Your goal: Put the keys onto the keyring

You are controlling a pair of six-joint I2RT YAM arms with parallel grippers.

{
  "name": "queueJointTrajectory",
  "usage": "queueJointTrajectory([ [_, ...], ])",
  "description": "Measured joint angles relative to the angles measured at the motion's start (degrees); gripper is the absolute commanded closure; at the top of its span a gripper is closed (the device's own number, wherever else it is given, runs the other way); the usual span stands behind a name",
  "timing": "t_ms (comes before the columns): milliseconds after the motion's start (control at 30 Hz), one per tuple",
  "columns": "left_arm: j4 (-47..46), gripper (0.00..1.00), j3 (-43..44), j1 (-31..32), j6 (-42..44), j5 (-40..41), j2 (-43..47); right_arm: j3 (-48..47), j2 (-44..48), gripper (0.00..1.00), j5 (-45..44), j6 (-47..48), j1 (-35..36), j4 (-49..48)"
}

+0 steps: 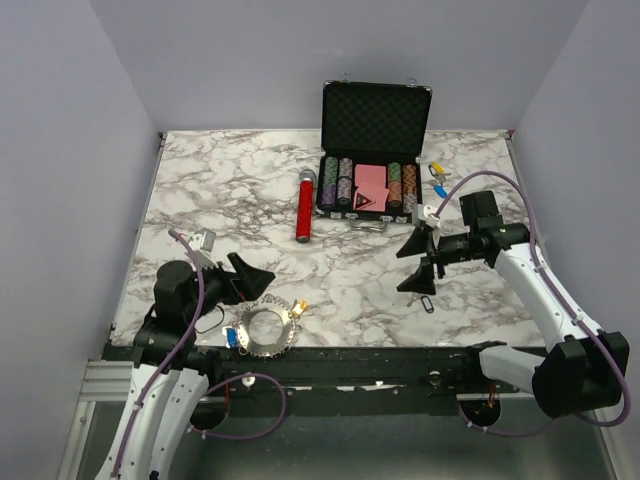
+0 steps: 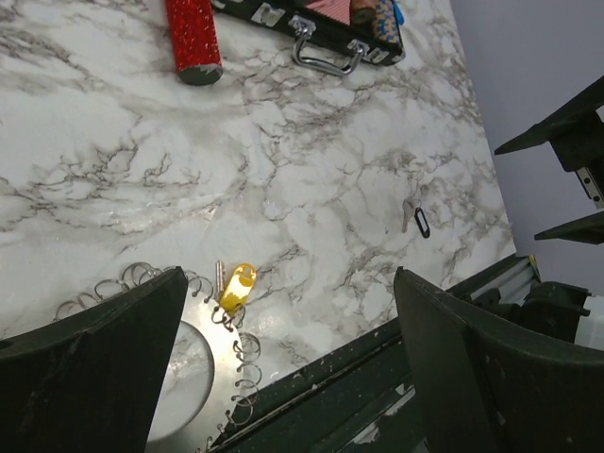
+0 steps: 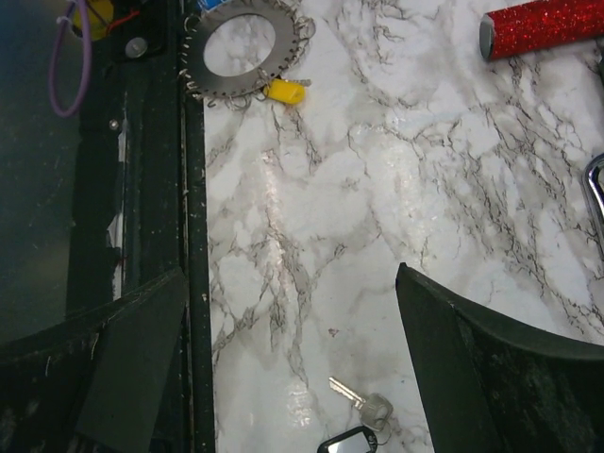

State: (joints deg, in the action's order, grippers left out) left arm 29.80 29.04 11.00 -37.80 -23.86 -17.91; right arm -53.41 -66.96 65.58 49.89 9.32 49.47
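Note:
The keyring (image 1: pixel 265 330), a wide metal ring with small loops round its edge, lies at the table's near edge by my left arm. It carries a yellow tag (image 2: pixel 236 286) and a blue one. My left gripper (image 1: pixel 243 285) hovers open well above it, nothing between its fingers; the ring (image 2: pixel 179 377) shows partly under the left finger. A silver key with a dark oblong tag (image 1: pixel 427 303) lies alone near the front right. My right gripper (image 1: pixel 408 265) hangs open over the marble, and that key (image 3: pixel 359 401) sits low between its fingers. The keyring (image 3: pixel 241 42) shows far off.
An open black case (image 1: pixel 375 115) of poker chips stands at the back centre. A red glitter cylinder (image 1: pixel 304 210) lies left of it. Keys with blue and yellow tags (image 1: pixel 438 178) lie right of the case. The table's dark front rail (image 3: pixel 193 236) runs close by.

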Motion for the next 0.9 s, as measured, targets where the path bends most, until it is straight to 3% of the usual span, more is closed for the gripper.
queueJointTrajectory([
  [167, 1.5, 0.01, 0.3, 0.9, 0.0, -0.3, -4.4, 2.3, 0.0, 0.0, -1.7, 3.4, 0.1, 0.0],
  [567, 2.6, 0.01, 0.5, 1.8, 0.5, -0.3, -4.7, 6.1, 0.8, 0.02, -3.4, 12.9, 0.1, 3.1],
  [900, 3.3, 0.01, 6.5, 1.8, 7.7, 0.1, -4.4, 6.0, 0.9, 0.0, -10.2, 22.2, 0.1, 7.6],
])
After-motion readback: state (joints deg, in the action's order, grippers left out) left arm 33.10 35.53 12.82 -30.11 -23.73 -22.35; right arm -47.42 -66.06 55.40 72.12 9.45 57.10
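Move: The key lies on the table some 16 cm below the open right hand, about 3 cm to its right and 1 cm ahead. Its black tag is roughly 5 cm right and 1 cm back of that hand. The yellow-tagged key lies about 24 cm left and 3 cm back, and the case handle about 22 cm ahead and 7 cm left. From the left hand, the key is some 38 cm to the right and about 1 cm back. Down towards the key and its black tag goes the right hand, sinking about 6 cm while easing some 3 cm right and 2 cm back; its left-pointing fingers tip about 10 degrees steeper and stay wide open, still short of contact. The left hand, also open and touching nothing, dips 2 cm and then rises about 4. ##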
